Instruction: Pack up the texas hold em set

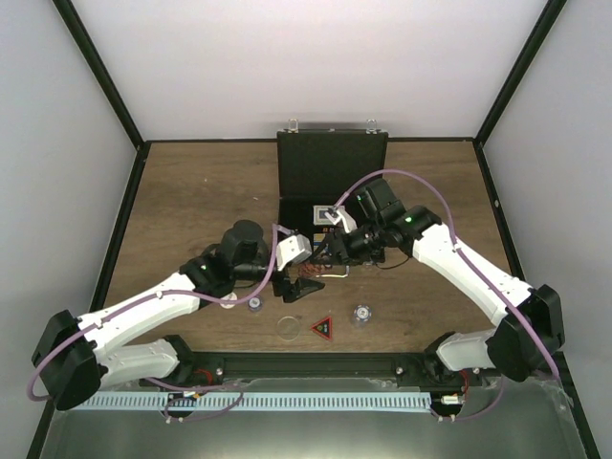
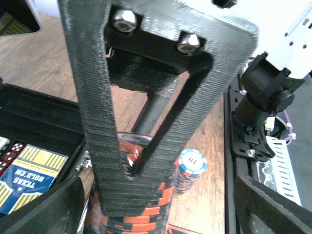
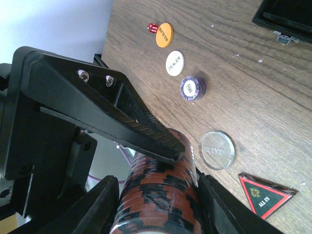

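Observation:
The black case (image 1: 330, 172) lies open at the table's back, with a card deck (image 1: 328, 214) and red dice (image 2: 12, 152) inside. My right gripper (image 3: 157, 187) is shut on an orange-black chip stack (image 3: 161, 217), just in front of the case. My left gripper (image 2: 161, 209) stands open, its fingers wide on either side of that same stack (image 2: 146, 217) and of the right gripper's finger. On the table lie a blue chip stack (image 2: 191, 166), a purple chip stack (image 3: 192, 87), a clear disc (image 3: 217, 150), a red-black triangle (image 3: 265, 193), white (image 3: 175, 63) and orange (image 3: 164, 35) buttons and a red die (image 3: 152, 28).
The two grippers (image 1: 311, 273) meet in the middle of the table, just in front of the case's tray (image 2: 39, 122). The loose pieces lie in a row between the grippers and the arm bases' rail (image 1: 316, 368). Walls close the table at the back and sides.

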Robot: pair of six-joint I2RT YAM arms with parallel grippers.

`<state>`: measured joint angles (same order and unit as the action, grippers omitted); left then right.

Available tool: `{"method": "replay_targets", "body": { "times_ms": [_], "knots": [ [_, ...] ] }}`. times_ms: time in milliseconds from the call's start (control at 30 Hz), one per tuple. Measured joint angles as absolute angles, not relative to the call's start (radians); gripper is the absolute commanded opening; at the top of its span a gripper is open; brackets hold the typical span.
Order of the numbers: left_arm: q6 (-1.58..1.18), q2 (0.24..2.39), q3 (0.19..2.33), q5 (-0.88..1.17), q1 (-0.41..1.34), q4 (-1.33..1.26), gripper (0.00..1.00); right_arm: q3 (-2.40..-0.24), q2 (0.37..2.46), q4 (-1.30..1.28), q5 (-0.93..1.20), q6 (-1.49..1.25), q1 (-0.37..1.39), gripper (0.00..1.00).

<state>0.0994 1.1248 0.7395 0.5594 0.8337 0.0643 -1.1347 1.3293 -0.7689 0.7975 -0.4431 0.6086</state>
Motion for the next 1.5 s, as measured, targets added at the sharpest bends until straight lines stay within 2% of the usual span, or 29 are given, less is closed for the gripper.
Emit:
{"method": "replay_targets", "body": {
  "times_ms": [433, 567, 733, 967, 1267, 1500],
  "knots": [
    [0.153, 1.118, 0.739, 0.385, 0.887, 0.094, 0.53, -1.141, 1.354, -0.762, 0.808, -0.445, 0.624, 0.27],
    [0.163, 1.109, 0.739, 0.345, 0.896, 0.095, 0.53, -1.151, 1.357, -0.770, 0.809, -0.445, 0.625, 0.27],
    [0.173, 1.107, 0.739, 0.308, 0.916, 0.100, 0.61, -1.152, 1.357, -0.770, 0.809, -0.446, 0.625, 0.27],
    [0.189, 1.105, 0.739, 0.267, 0.933, 0.112, 0.63, -1.159, 1.357, -0.766, 0.809, -0.447, 0.626, 0.27],
    [0.201, 1.102, 0.739, 0.223, 0.944, 0.118, 0.48, -1.159, 1.357, -0.762, 0.809, -0.453, 0.632, 0.27],
    [0.214, 1.102, 0.741, 0.219, 0.950, 0.125, 0.28, -1.159, 1.357, -0.761, 0.808, -0.467, 0.634, 0.29]
  ]
}}
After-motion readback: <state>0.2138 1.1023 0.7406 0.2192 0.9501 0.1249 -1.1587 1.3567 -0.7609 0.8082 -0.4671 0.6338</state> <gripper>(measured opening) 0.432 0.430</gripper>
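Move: The chip roll, already pinched upright-ish in the right gripper, sits just in front of the left fingertips: about 2 cm ahead, 2 cm to the right and 1 cm below the left hand. From that hand the triangle plaque lies on the table roughly 2 cm back, 3 cm right and 21 cm down, and the white chip stack 1 cm ahead, 14 cm right and 20 cm down. For the right hand, the roll is about 1 cm to its left, level and straight in line. The left hand eases a bit over 1 cm forward and as much down onto the chip roll, tilting its fingertips down and swinging them slightly counter-clockwise with a roll of the wrist, some 15 degrees in all, while its open fingers close to about half, ease open a little, then shut onto the roll until both sides grip it. The right hand keeps its firm hold and presents the roll almost still in the air, drifting only about 1 cm left towards the left gripper. ##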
